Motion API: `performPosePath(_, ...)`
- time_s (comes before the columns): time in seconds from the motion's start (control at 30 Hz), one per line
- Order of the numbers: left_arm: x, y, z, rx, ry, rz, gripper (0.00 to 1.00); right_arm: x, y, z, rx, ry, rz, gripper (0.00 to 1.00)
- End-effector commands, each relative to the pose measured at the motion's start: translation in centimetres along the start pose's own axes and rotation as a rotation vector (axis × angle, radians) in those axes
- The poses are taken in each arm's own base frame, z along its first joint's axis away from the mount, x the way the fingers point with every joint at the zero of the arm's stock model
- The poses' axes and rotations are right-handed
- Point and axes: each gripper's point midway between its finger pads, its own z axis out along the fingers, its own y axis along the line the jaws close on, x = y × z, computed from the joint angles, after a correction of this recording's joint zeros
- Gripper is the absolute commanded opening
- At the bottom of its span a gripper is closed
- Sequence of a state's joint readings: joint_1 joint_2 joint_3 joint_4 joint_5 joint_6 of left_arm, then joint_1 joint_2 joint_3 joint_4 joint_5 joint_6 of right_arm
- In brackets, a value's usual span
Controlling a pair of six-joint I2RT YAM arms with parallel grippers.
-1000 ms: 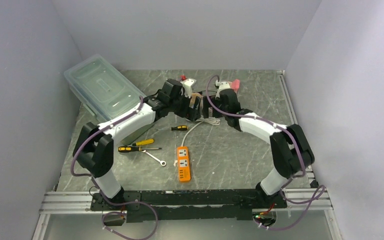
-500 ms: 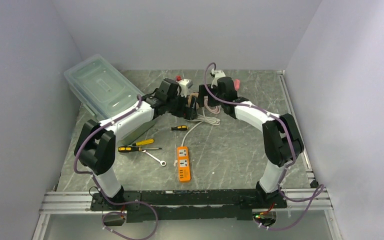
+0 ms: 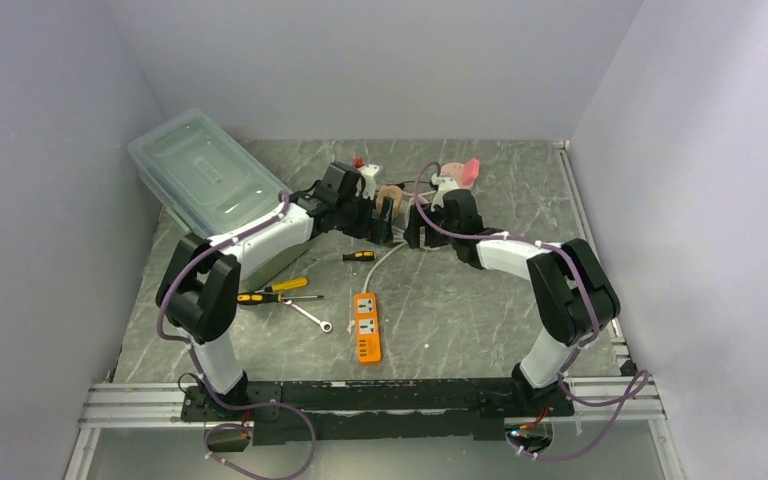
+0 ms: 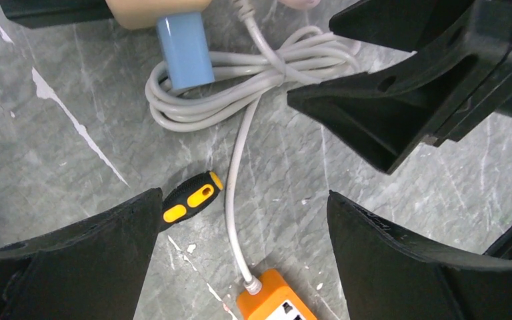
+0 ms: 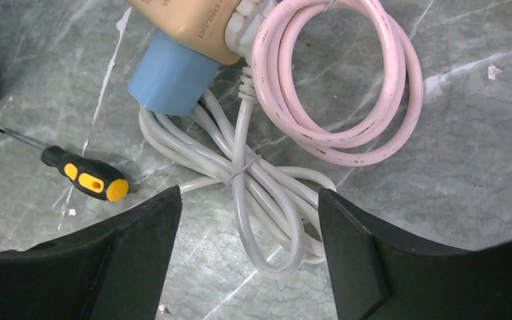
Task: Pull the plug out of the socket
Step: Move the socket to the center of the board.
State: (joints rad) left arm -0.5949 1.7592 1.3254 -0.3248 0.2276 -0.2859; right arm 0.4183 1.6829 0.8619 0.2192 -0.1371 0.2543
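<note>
The white plug [image 5: 173, 77] [image 4: 185, 50] sits pushed into a beige socket [image 5: 193, 23] [image 3: 392, 193] that carries a coiled pink cord [image 5: 337, 80]. From the plug a bundled white cable [image 5: 253, 180] [image 4: 240, 73] runs down to an orange power strip [image 3: 365, 327] [image 4: 273, 303]. My left gripper [image 4: 245, 200] [image 3: 385, 218] hangs open over the cable, just below the plug. My right gripper [image 5: 248, 193] [image 3: 415, 225] is open too, with a loop of the white bundle lying untouched between its fingers [image 4: 400, 100]. The two grippers face each other closely.
A clear lidded box [image 3: 205, 175] stands at the back left. A yellow-black screwdriver [image 3: 355, 256] [image 5: 87, 177] lies beside the cables; two more screwdrivers [image 3: 278, 292] and a wrench [image 3: 312, 318] lie to the left. Small pink [image 3: 467, 170] and white [image 3: 372, 170] items sit behind the grippers.
The right arm lifted toward the back, then came down over the white cable bundle, and its jaws narrowed a little. The left arm barely moved.
</note>
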Motion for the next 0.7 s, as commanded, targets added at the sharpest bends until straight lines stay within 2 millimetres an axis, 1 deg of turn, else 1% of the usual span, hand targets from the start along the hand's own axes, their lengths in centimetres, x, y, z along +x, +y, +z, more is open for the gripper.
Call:
performPosePath(0.0, -0.1, 0.4, 0.2, -0.016, -0.019, 0.015, 0.97, -0.7, 0.4, 1.1, -0.026, -0.013, 0.001, 0.75)
performPosePath(0.07, -0.2, 0.6, 0.2, -0.023, -0.024, 0.021, 0.97, -0.1, 0.4, 1.1, -0.034, -0.001, 0.009, 0.73)
performPosePath(0.17, -0.2, 0.5, 0.2, -0.021, -0.017, 0.018, 0.97, 0.0, 0.7, 0.1, -0.047, -0.019, 0.006, 0.69)
performPosePath(0.27, -0.2, 0.3, 0.2, -0.012, -0.011, 0.014, 0.97, 0.7, 0.2, -0.5, -0.019, -0.007, 0.009, 0.67)
performPosePath(0.33, -0.2, 0.1, 0.2, -0.005, -0.008, 0.007, 0.97, 1.0, -0.3, -0.1, 0.005, 0.013, 0.016, 0.65)
performPosePath(0.47, -0.4, -0.3, -0.1, 0.012, -0.01, 0.003, 0.97, 1.8, -0.5, 0.9, 0.027, 0.079, 0.042, 0.66)
performPosePath(0.57, -0.8, -0.5, -0.6, 0.013, -0.027, 0.01, 0.97, 2.3, -0.3, 1.4, 0.042, 0.114, 0.031, 0.65)
performPosePath(0.67, -1.0, -0.2, -1.0, -0.003, -0.037, 0.021, 0.97, 2.6, 0.9, 1.5, 0.023, 0.134, 0.007, 0.6)
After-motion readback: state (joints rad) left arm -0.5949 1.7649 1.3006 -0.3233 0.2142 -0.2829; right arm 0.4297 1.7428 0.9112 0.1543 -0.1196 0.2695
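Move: My right hand is poised above the socket's white cable bundle, whose middle is about 2 cm ahead, 2 cm to the left and 4 cm below. The blue plug is roughly 5 cm ahead and 7 cm left; the pink coil some 9 cm straight ahead. The screwdriver's handle lies about 11 cm left and 1 cm back. From my left hand the bundle lies about 5 cm ahead, 6 cm right and 10 cm down. I sink my right hand about 2 cm down onto the white cable bundle, narrowing the fingers on either side of its loop without shutting them, and tip the hand a few degrees further down. My left hand drops just over 1 cm at first, then hangs there wide open beside the bundle. ##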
